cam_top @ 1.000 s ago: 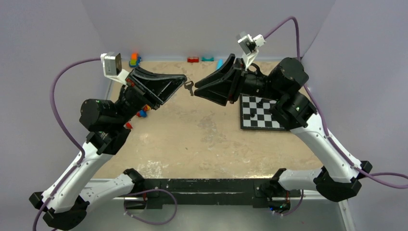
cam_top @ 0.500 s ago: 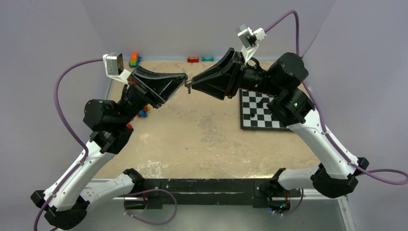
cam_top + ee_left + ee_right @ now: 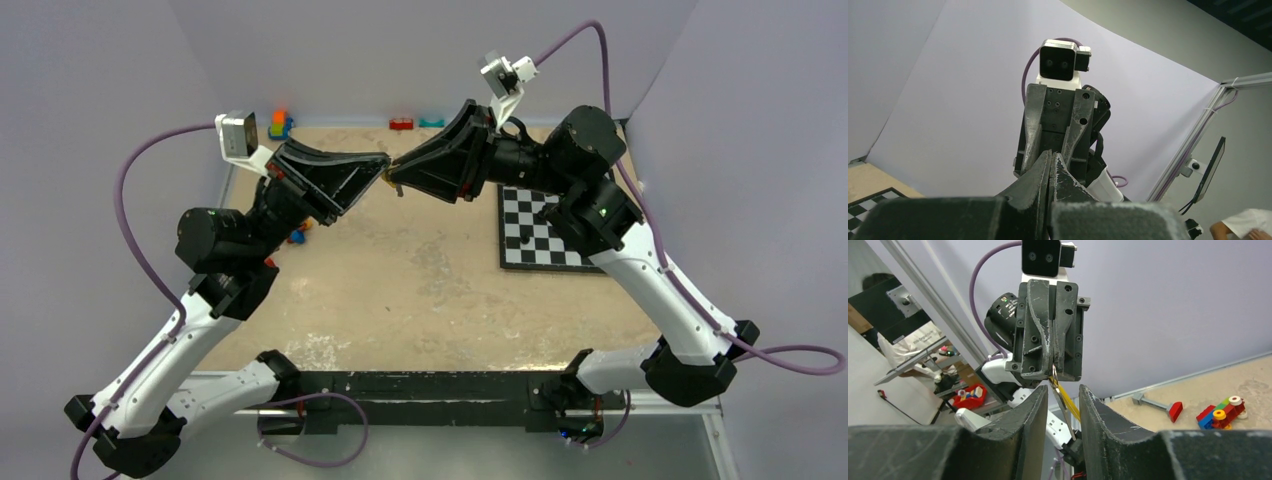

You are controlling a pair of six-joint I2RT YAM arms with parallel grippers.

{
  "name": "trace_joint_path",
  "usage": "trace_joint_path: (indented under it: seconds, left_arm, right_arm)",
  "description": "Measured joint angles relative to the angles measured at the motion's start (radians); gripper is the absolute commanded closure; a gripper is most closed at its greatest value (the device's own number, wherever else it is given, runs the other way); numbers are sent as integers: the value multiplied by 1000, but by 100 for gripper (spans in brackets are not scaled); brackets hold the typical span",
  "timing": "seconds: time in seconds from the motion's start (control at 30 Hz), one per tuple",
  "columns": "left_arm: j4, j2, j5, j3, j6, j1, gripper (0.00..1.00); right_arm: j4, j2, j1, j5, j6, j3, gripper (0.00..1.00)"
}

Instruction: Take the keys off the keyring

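My left gripper [image 3: 384,163] is raised above the table's back and shut on the keyring. In the right wrist view the thin silver keyring [image 3: 1053,371] is pinched at the left gripper's tips [image 3: 1053,364]. A yellow key [image 3: 1070,404] and a silver blade [image 3: 1060,407] hang from it. My right gripper [image 3: 1063,387] is open, its two fingers on either side of the hanging keys without touching them. From above, the right gripper [image 3: 393,179] meets the left tip to tip, and the keys [image 3: 391,181] are barely visible. In the left wrist view the left gripper [image 3: 1052,153] is shut and the keys are hidden.
A chessboard [image 3: 540,232] lies at the right under the right arm. Toy blocks stand along the back edge [image 3: 280,124] [image 3: 402,124] and beside the left arm [image 3: 296,236]. A grey bolt with a red head [image 3: 1158,405] and a block car [image 3: 1222,412] lie on the table.
My right gripper has moved only slightly closer to the left gripper, and its open fingers now straddle the hanging keys. The left gripper has stayed nearly still, holding the ring.
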Motion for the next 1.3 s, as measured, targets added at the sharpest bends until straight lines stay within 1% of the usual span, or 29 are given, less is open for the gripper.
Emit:
trace_joint_path:
  seconds: [0.23, 0.83, 0.9, 1.17, 1.23, 1.3]
  left_arm:
    - [0, -2, -4, -2, 0, 0, 100]
    - [5, -7, -12, -16, 1, 0, 100]
    - [3, -10, -12, -16, 2, 0, 95]
    - [-37, -24, -10, -16, 39, 0, 57]
    - [-64, -29, -6, -15, 58, 0, 46]
    - [-102, -33, 2, -6, 82, 0, 38]
  right_arm:
    - [8, 1, 0, -1, 5, 9, 73]
    - [21, 3, 1, -2, 14, 11, 91]
    - [21, 3, 1, -3, 14, 11, 93]
    - [19, 3, 3, -24, 18, 11, 98]
    - [11, 2, 5, -24, 16, 10, 98]
    - [7, 0, 5, -24, 14, 6, 99]
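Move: Between the two facing hands, the keyring is still pinched in the left hand's shut fingertips, about 1 cm to the right of that hand and 1 cm below it. It lies roughly 1 cm to the left of the right hand, level in depth and height, at its half-open fingertips. The yellow tag hangs some 3 cm below the right hand and 1 cm back; the key dangles beside it, about 3 cm below and 2 cm back. Closing steadily from about a third open until nearly shut, the right fingers pinch the keyring bunch just below the left fingertips, that hand keeping its place within about 1 cm. Only then do the left fingers open, to about half, and let go of the ring, the left hand sinking some 1.5 cm with a slight roll of about 5 degrees. ##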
